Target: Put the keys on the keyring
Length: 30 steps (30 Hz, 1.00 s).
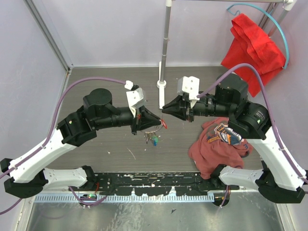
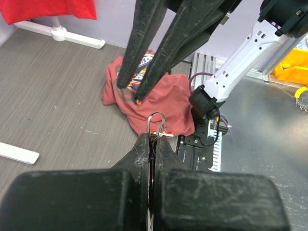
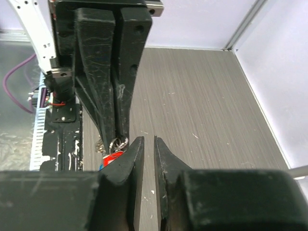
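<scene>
My left gripper [image 1: 156, 120] is shut on the keyring [image 2: 157, 120], a thin wire loop sticking out past its fingertips [image 2: 166, 144]. Several keys [image 1: 153, 138] hang below it, and a red-headed one [image 1: 164, 124] shows beside the tip. The right wrist view shows the ring [image 3: 117, 143] and the red key head [image 3: 111, 156] under the left fingers [image 3: 108, 96]. My right gripper [image 1: 164, 107] faces the left one tip to tip, a little apart from the ring. Its jaws [image 3: 149, 140] stand open by a narrow gap with nothing between them.
A red-brown T-shirt [image 1: 219, 144] lies crumpled on the table under the right arm. A red cloth [image 1: 252, 45] hangs at the back right. A white stand with a metal pole [image 1: 162, 86] rises just behind the grippers. A black rail [image 1: 159, 180] runs along the near edge.
</scene>
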Motion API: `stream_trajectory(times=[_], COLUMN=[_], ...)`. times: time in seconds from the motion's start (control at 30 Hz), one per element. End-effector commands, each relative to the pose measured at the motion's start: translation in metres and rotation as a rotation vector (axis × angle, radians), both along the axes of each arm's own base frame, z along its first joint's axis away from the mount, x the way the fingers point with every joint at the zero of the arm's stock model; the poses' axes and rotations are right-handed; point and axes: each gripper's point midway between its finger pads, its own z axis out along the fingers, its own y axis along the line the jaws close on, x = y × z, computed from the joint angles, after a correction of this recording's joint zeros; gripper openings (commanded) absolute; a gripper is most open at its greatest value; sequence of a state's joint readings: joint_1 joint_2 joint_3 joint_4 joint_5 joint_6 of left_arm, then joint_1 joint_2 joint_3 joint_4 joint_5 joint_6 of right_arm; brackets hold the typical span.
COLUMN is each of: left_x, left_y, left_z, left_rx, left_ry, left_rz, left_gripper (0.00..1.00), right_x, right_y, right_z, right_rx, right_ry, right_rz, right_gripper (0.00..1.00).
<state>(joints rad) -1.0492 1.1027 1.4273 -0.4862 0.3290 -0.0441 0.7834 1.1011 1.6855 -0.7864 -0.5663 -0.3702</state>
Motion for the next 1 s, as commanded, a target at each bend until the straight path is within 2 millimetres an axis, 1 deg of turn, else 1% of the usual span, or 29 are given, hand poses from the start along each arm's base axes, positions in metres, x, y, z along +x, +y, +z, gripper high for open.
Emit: stream_trajectory(times=[0.0, 0.17, 0.3, 0.43, 0.63, 0.77, 0.97], left_x=[-0.007, -0.002, 0.016, 0.028, 0.031, 0.028, 0.027], left_y=[0.001, 0.001, 0.009, 0.018, 0.025, 0.027, 0.026], left_z=[0.013, 0.01, 0.01, 0.018, 0.034, 0.043, 0.045], left_rx=[-0.033, -0.03, -0.031, -0.062, -0.148, -0.193, -0.2], left_ry=[-0.023, -0.019, -0.023, -0.034, -0.04, -0.041, -0.042], left_rz=[-0.036, -0.005, 0.113, 0.208, 0.249, 0.246, 0.237], left_gripper=[0.0, 0.0, 0.0, 0.0, 0.0, 0.0, 0.0], right_x=[0.011, 0.015, 0.008, 0.0, -0.003, -0.001, -0.001], right_y=[-0.011, -0.023, -0.025, -0.018, -0.002, 0.008, 0.016], right_z=[0.024, 0.035, 0.034, 0.022, 0.006, -0.001, -0.002], right_rx=[0.075, 0.135, 0.159, 0.148, 0.133, 0.129, 0.143], right_ry=[-0.082, -0.109, -0.101, -0.072, -0.025, -0.002, 0.009], right_rz=[-0.1, -0.176, -0.163, -0.103, -0.023, 0.009, 0.043], right_gripper=[0.21, 0.31, 0.39, 0.47, 0.54, 0.55, 0.56])
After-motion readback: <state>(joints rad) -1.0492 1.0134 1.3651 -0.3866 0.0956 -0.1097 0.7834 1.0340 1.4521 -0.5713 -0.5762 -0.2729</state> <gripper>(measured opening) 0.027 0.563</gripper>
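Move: Just past the left fingertips, the red key tag stands some 2 cm back, 2 cm to the left and 5 cm below the right hand; from the left hand, which grips it by its ring, the tag is 3 cm right, 1 cm back and 1 cm down. The key bunch hangs about 3 cm back, 5 cm left and 11 cm below the right hand. The right gripper is 2 cm forward, 5 cm right and 4 cm above the left hand. Opening its part-open fingers to over half wide, the right hand first eases some 2.5 cm right and a little up, then reverses left and sinks about 4 cm to bring them around the red tag. The left hand, still pinching the ring, carries the keys forward, left and finally up, 2.5 to 3 cm each way, yawing about 15 degrees counter-clockwise. ##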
